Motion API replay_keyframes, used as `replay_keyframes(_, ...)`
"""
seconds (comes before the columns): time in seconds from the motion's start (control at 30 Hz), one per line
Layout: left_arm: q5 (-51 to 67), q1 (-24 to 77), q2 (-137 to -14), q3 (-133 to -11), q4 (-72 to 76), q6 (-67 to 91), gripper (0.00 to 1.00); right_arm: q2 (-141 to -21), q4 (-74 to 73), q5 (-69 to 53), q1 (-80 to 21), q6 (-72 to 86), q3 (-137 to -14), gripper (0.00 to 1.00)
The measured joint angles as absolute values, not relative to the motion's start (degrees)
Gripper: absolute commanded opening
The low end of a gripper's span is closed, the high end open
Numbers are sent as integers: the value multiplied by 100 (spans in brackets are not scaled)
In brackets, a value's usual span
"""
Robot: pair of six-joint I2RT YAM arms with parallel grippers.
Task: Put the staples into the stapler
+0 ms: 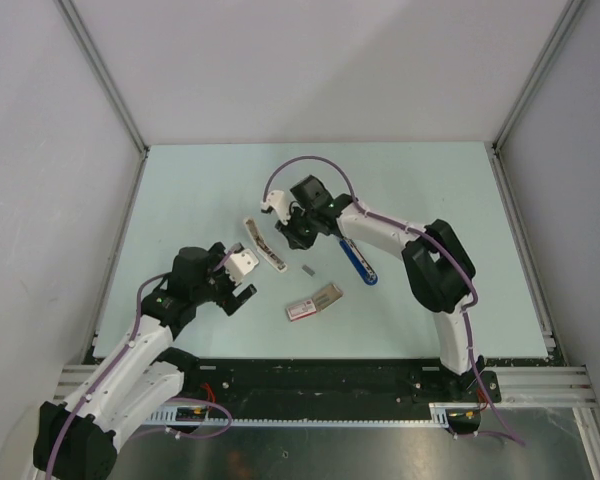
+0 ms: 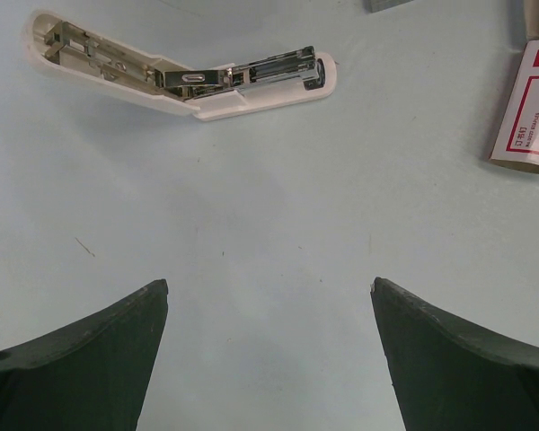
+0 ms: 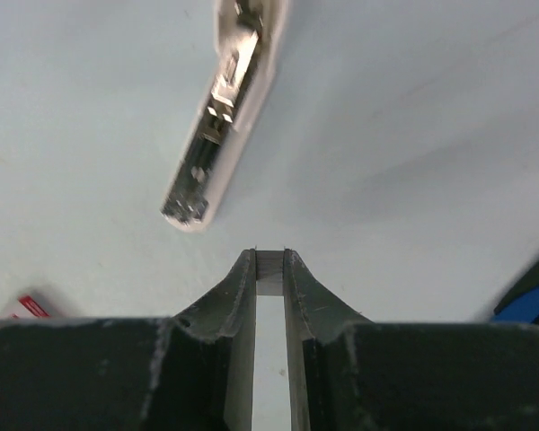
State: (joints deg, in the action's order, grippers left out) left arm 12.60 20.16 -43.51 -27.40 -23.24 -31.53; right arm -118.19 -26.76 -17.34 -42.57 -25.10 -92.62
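A white stapler (image 1: 264,246) lies folded open on the table, its metal magazine (image 2: 278,70) facing up. My right gripper (image 1: 290,238) hovers just right of it, shut on a short grey strip of staples (image 3: 269,272) pinched between the fingertips. The stapler's front end (image 3: 217,135) sits just ahead and left of those tips. A second loose strip (image 1: 308,268) rests on the table below. My left gripper (image 2: 269,296) is open with only bare table between its fingers, a little short of the stapler. The pink-and-white staple box (image 1: 313,302) lies slid open nearby.
A slim blue-and-black tool (image 1: 358,262) lies under the right forearm, its edge (image 3: 532,301) showing in the right wrist view. The box's end (image 2: 532,108) is to the right of the left gripper. Grey walls enclose the table on three sides.
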Motion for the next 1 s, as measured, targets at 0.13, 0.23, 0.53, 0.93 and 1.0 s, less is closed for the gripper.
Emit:
replay_keyframes(0.13, 1260, 2005, -4351, -2729, -2322, -3153, 100, -11784, -2296, -1562, -4506, -2012, -9258, 9)
replay_keyframes(0.23, 1258, 1997, -4351, -2709, -2314, -3153, 99, -11784, -2067, -1479, -4648, -1640, -9231, 9)
replay_keyframes(0.53, 1238, 1916, -4351, -2705, -2307, -3153, 99, -11784, -1691, -958, -4818, -720, -9198, 9)
replay_keyframes(0.93, 1212, 1859, -4353, -2703, -2300, -3153, 99, -11843, -1678, -491, -5002, -154, -9201, 8)
replay_keyframes(1.0, 1212, 1855, -4353, -2703, -2296, -3153, 100, -11861, -1682, -471, -5017, -102, -9201, 9)
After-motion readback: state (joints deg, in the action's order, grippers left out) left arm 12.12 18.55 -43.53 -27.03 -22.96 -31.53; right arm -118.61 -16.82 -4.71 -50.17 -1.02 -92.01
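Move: The white stapler lies open on the table. Its magazine, where the staple strip already held in the right fingers is going, is about 5 cm left of the right hand, level with it fore and aft, and some 5 cm below. The spare strip lies about 4 cm back and 3 cm to the right, the blue stapler 4 cm ahead and 11 cm right, the staple box 12 cm back and 4 cm right. From the left hand, the magazine is roughly 9 cm ahead and 9 cm right. Leftward, quickly at first and then easing, the right hand carries the pinched staple strip about 5 cm to above the tip end of the white stapler's open magazine, drifting slightly back. It rises about 2 cm, then begins to sink a little, turning nearly 20 degrees clockwise to line the strip up with the magazine; the fingers keep their hold. ##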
